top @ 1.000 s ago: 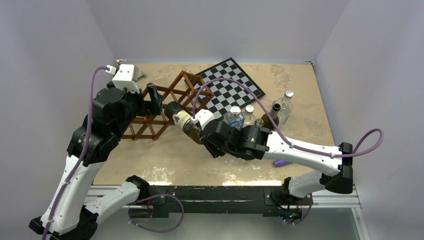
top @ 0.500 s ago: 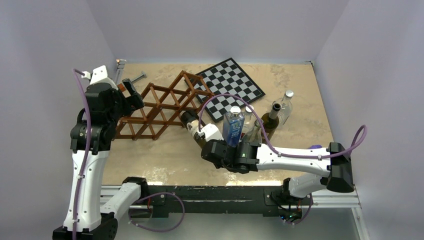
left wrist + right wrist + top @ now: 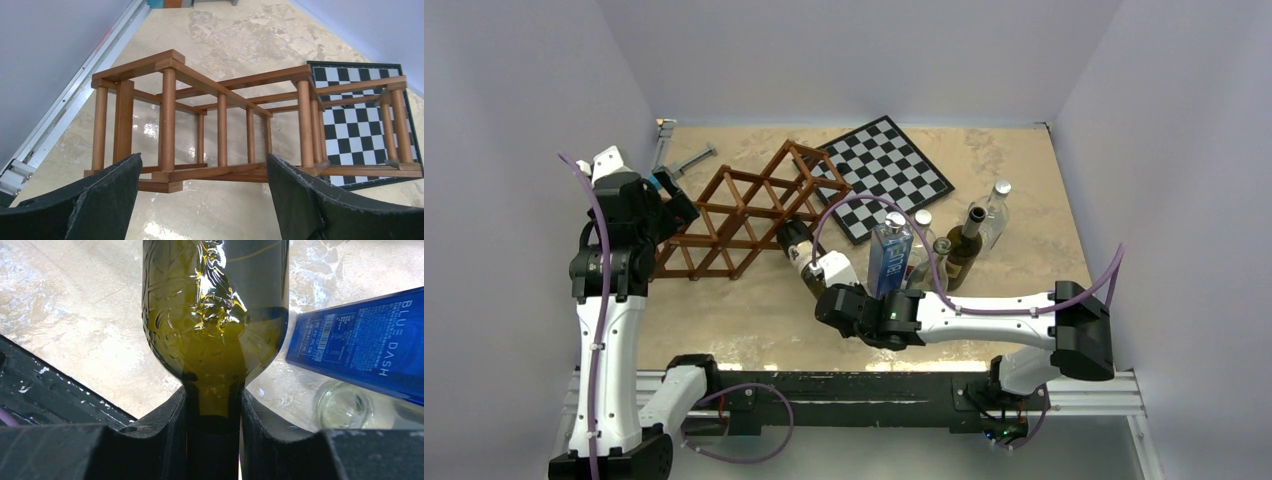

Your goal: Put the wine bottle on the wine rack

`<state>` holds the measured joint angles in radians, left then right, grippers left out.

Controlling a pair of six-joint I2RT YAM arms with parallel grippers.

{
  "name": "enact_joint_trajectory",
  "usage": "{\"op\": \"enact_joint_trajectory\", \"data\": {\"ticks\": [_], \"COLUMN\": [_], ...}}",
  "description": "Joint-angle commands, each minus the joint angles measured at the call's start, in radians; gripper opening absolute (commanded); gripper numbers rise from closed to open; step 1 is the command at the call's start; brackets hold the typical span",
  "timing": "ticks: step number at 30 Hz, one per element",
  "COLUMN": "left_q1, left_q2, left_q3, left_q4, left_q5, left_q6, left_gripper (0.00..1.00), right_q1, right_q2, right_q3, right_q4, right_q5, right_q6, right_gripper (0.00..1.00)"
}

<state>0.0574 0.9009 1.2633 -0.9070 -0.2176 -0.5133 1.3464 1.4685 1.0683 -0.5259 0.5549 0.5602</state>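
The wine rack [image 3: 746, 208], a reddish-brown lattice of thin bars, lies on the table left of centre. An olive-green wine bottle [image 3: 799, 250] is tilted just off the rack's right near corner, base toward the rack. My right gripper [image 3: 824, 282] is shut on its neck. In the right wrist view the wine bottle [image 3: 215, 315] fills the top, its neck pinched in the right gripper [image 3: 214, 397]. My left gripper [image 3: 671, 196] hangs open at the rack's left end. The left wrist view shows the left gripper [image 3: 204, 161] spread wide and empty, facing the wine rack [image 3: 220, 100].
A checkerboard [image 3: 889, 172] lies behind the rack. A blue bottle [image 3: 890, 258], a dark bottle [image 3: 964, 243] and a clear bottle [image 3: 995, 213] stand right of centre, close to my right arm. The blue bottle [image 3: 360, 347] sits beside the held one. A syringe [image 3: 689, 158] lies at back left.
My left arm has swung back left off the rack to its left end, still open. My right arm has moved down with the bottle in its grip.
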Motion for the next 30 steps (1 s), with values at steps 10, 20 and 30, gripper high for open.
{"op": "enact_joint_trajectory", "data": {"ticks": [10, 20, 30], "left_q1": [0.072, 0.083, 0.084], "left_q2": [0.015, -0.015, -0.046], "left_q3": [-0.118, -0.156, -0.199], "left_q4": [0.026, 0.014, 0.021], "left_q5": [-0.029, -0.063, -0.063], "left_q6": [-0.064, -0.065, -0.053], "left_gripper": [0.97, 0.83, 0.75], "right_q1": [0.0, -0.001, -0.019], "right_q2": [0.033, 0.106, 0.119], "right_q3": [-0.002, 0.047, 0.072], "right_q4": [0.267, 0.237, 0.205], "right_q5": [0.051, 0.163, 0.225], "right_q6": [-0.039, 0.016, 0.021], "right_gripper": [0.0, 0.0, 0.0]}}
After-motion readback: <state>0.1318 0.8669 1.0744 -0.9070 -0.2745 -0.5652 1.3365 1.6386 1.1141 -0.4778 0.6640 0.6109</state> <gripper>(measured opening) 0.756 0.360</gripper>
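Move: The dark wine bottle is already in my right hand, held by the neck. The rack's lower right-hand opening lies about 18 cm ahead, 13 cm left and 3 cm below that hand; the blue box stands 8 cm ahead and 7 cm right, the clear bottle 3 cm ahead and 15 cm right. From my left hand, the rack's left end is some 6 cm ahead, 4 cm left and 15 cm below, with the syringe 26 cm ahead, 10 cm left. I keep my right-hand grip on the neck and lower the bottle about 3.5 cm, easing a little left, then feed it base first some 2 cm forward into the rack's lower right opening with a slight clockwise turn. Meanwhile my open left hand sinks about 6.5 cm and drifts left towards the rack's left end, tipping further down, and its fingers part-close about the front corner; contact there can't be made out. ##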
